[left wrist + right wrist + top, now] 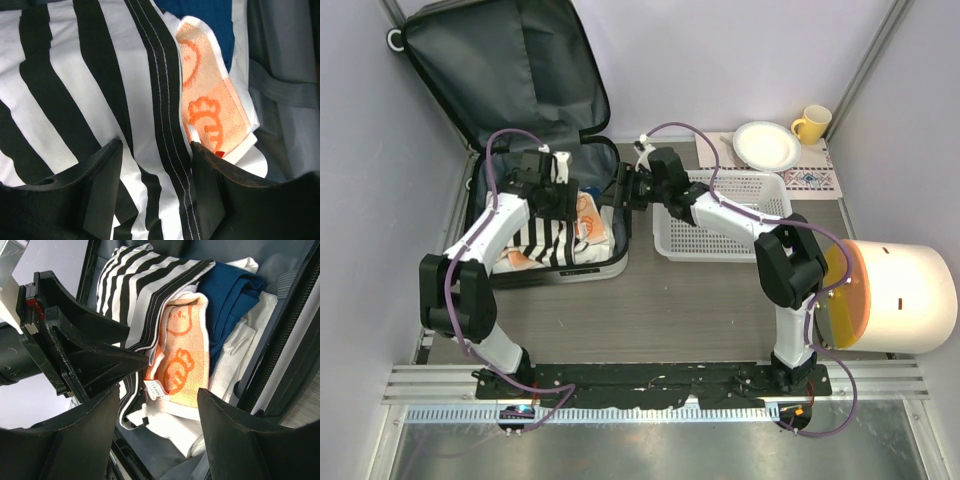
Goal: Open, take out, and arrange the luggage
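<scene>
The luggage [500, 70] lies open at the table's left, its dark grey lined lid propped up at the back. Its lower half holds folded clothes: a black-and-white striped garment [545, 245] [75, 90], an orange printed towel [592, 220] [182, 355], a blue garment [230, 295] and white cloth [170, 425]. My left gripper [560, 195] [156, 145] is down on the striped garment, open, with a striped fold lying loose between its fingers. My right gripper [623, 190] [159, 392] hovers open over the suitcase's right rim, above the towel's edge, holding nothing.
A white slatted basket [720, 215] stands right of the suitcase, close under the right arm. Behind it are a white plate [767, 145] and a yellow mug [810, 123] on a patterned mat. A large white-and-orange cylinder [890, 295] sits at the right edge.
</scene>
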Robot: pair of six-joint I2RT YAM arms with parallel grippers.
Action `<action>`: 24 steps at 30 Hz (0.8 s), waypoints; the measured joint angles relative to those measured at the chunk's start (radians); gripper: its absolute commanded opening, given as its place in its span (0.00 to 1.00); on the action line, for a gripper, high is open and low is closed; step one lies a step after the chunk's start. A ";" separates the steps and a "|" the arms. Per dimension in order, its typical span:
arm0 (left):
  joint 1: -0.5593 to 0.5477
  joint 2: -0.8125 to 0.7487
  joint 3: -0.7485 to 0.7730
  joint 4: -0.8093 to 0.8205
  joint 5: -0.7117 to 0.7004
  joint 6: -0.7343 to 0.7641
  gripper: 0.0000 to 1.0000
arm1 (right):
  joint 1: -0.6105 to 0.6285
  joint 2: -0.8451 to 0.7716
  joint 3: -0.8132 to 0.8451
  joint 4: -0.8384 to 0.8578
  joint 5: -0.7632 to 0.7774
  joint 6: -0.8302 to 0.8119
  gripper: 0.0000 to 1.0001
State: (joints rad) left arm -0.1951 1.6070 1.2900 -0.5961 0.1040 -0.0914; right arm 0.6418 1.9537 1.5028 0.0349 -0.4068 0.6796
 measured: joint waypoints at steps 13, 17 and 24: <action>-0.057 0.041 0.035 0.038 -0.164 -0.032 0.51 | -0.002 0.000 -0.014 0.001 0.001 0.000 0.69; -0.064 0.067 0.047 0.038 -0.190 -0.031 0.40 | -0.002 0.000 -0.014 0.001 0.002 0.000 0.69; -0.055 0.076 0.063 0.027 -0.208 -0.029 0.00 | -0.002 0.000 -0.014 0.002 0.002 0.000 0.69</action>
State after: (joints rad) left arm -0.2497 1.6829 1.3525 -0.5686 -0.1043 -0.1207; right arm 0.6399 1.9537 1.4883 0.0368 -0.4053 0.6796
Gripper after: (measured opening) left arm 0.108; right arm 0.693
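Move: The hemmed edge of the striped shirt lies almost under the left hand's parted fingers, the spot to pinch about 2 cm ahead, neither left nor right, and 1 cm below the hand. Of its neighbours in the open suitcase, the orange towel is some 6 cm to the left hand's right and 1 cm ahead; the blue cloth is about 6 cm ahead and 7 cm right. From the right hand, that edge lies some 11 cm left, 1 cm ahead and 5 cm lower. Forward over the striped shirt goes the left hand, about 2.5 cm and nearly level, rolling a little so its left side rises and turning some 5 degrees counter-clockwise. As the reach eases to a stop, the fingers close from more than half open to nearly shut, pinching the cloth at the hemmed edge beside the orange towel. ##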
